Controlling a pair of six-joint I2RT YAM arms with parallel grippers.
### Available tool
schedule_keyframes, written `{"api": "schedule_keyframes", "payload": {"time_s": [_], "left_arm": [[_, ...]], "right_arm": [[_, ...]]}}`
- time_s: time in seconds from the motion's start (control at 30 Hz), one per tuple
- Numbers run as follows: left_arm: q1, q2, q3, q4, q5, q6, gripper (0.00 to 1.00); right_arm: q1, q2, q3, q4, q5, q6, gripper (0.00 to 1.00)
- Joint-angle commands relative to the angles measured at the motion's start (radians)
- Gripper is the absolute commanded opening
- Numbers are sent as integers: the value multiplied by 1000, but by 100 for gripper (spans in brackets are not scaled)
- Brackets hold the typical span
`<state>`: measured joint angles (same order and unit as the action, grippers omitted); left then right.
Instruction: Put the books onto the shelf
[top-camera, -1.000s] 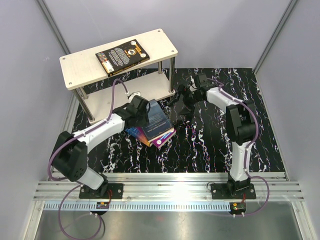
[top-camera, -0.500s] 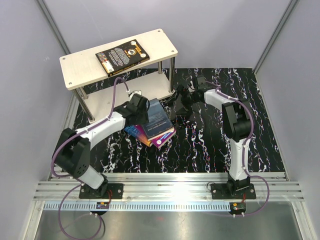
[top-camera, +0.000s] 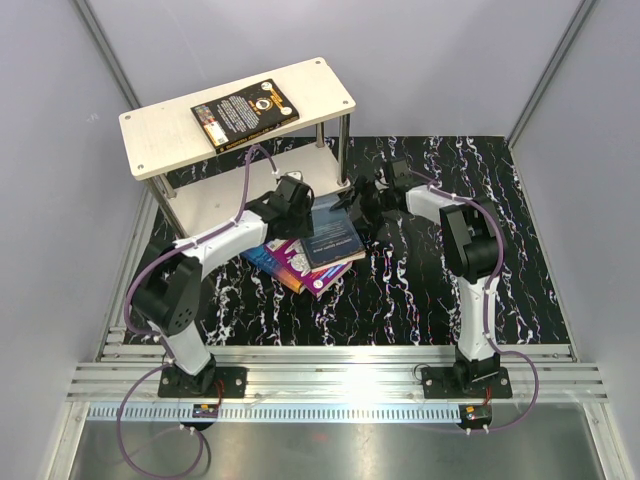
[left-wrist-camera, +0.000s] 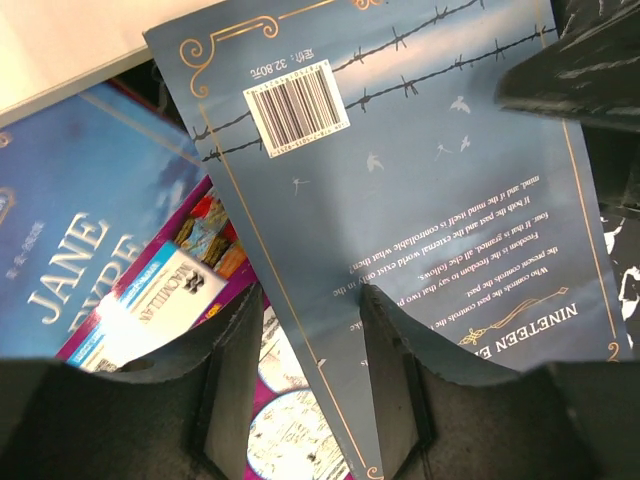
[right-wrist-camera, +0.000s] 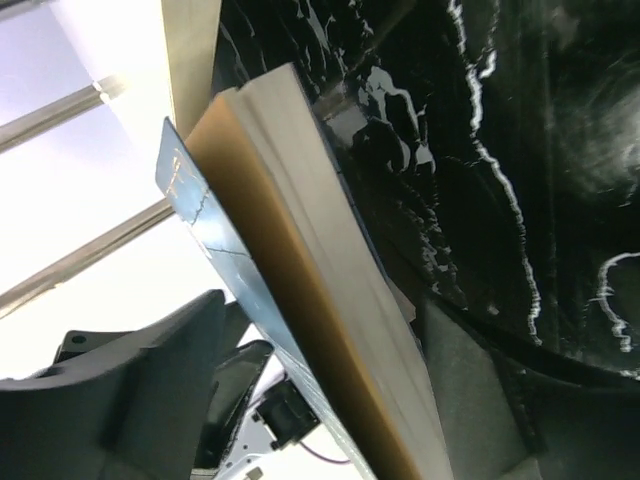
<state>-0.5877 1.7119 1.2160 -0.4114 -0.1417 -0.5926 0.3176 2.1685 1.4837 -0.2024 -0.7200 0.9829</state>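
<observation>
A black book (top-camera: 245, 113) lies flat on the top board of the shelf (top-camera: 165, 140). In front of the shelf, a grey-blue book (top-camera: 334, 236) rests tilted on a purple book (top-camera: 290, 264) and another blue book (left-wrist-camera: 80, 250). My left gripper (top-camera: 298, 208) stands open over the grey-blue book's near corner (left-wrist-camera: 330, 330). Its right finger (left-wrist-camera: 390, 370) lies on the cover and its left finger (left-wrist-camera: 232, 380) is beside the edge. My right gripper (top-camera: 362, 196) is open. It straddles the right edge of the raised grey-blue book (right-wrist-camera: 300, 250), with gaps on both sides.
The shelf's lower board (top-camera: 215, 205) and a silver post (top-camera: 345, 150) stand just behind the books. The black marbled mat (top-camera: 430, 280) stretches to the right. Grey walls close in the sides, and an aluminium rail (top-camera: 330, 375) runs along the near edge.
My left gripper moved right, sliding the grey-blue book toward my right gripper. My right gripper came left onto the book's right edge, and its jaws narrowed slightly.
</observation>
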Motion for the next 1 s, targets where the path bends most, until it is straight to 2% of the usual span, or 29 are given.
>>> {"api": "schedule_keyframes", "payload": {"time_s": [0.0,0.03,0.1,0.2,0.23,0.3,0.37,0.47,0.63,0.73,0.87,0.97], "left_arm": [[-26,45,33,17,80,8,44],[-29,48,36,16,88,7,44],[-38,46,37,17,90,4,44],[-50,35,39,3,90,4,43],[-52,31,39,-1,94,2,43],[-58,8,40,-16,99,7,43],[-58,-29,37,-29,108,11,44],[-60,-72,37,-66,123,33,53],[-57,-196,63,-156,129,70,80],[-49,-273,97,-199,171,92,92],[-21,-362,143,-239,249,154,95],[17,-431,123,-216,342,223,97]], "right_arm": [[11,-15,-14,46,-38,26,72],[11,-19,-20,53,-39,26,66],[12,-41,-43,55,-44,22,45],[11,-71,-48,9,-36,-30,29],[11,-79,-45,-35,-35,-71,17],[11,-107,-34,-113,-24,-121,1],[9,-145,-28,-156,-19,-194,0],[11,-212,-37,-201,-33,-262,0],[11,-335,-62,-268,-58,-338,0],[11,-441,-106,-284,-85,-362,0],[11,-617,-207,-299,-122,-359,0],[11,-746,-320,-267,-159,-296,0]]}}
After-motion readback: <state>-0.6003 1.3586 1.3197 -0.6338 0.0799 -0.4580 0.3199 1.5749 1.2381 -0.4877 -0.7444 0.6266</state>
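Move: The dark blue book's middle lies about 6 cm back and 4 cm left of the right hand, roughly level, its right edge between the open fingers. From that hand, the magenta book is some 13 cm back, 8 cm left and 3 cm lower; the shelf's lower board is centred 20 cm left and 3 cm ahead. From the left hand, the dark blue book is 5 cm right, straight across, 2 cm below. Right fingers pinch the dark blue book's edge, lift about 13 cm and back 11; left opens, rises clear. ##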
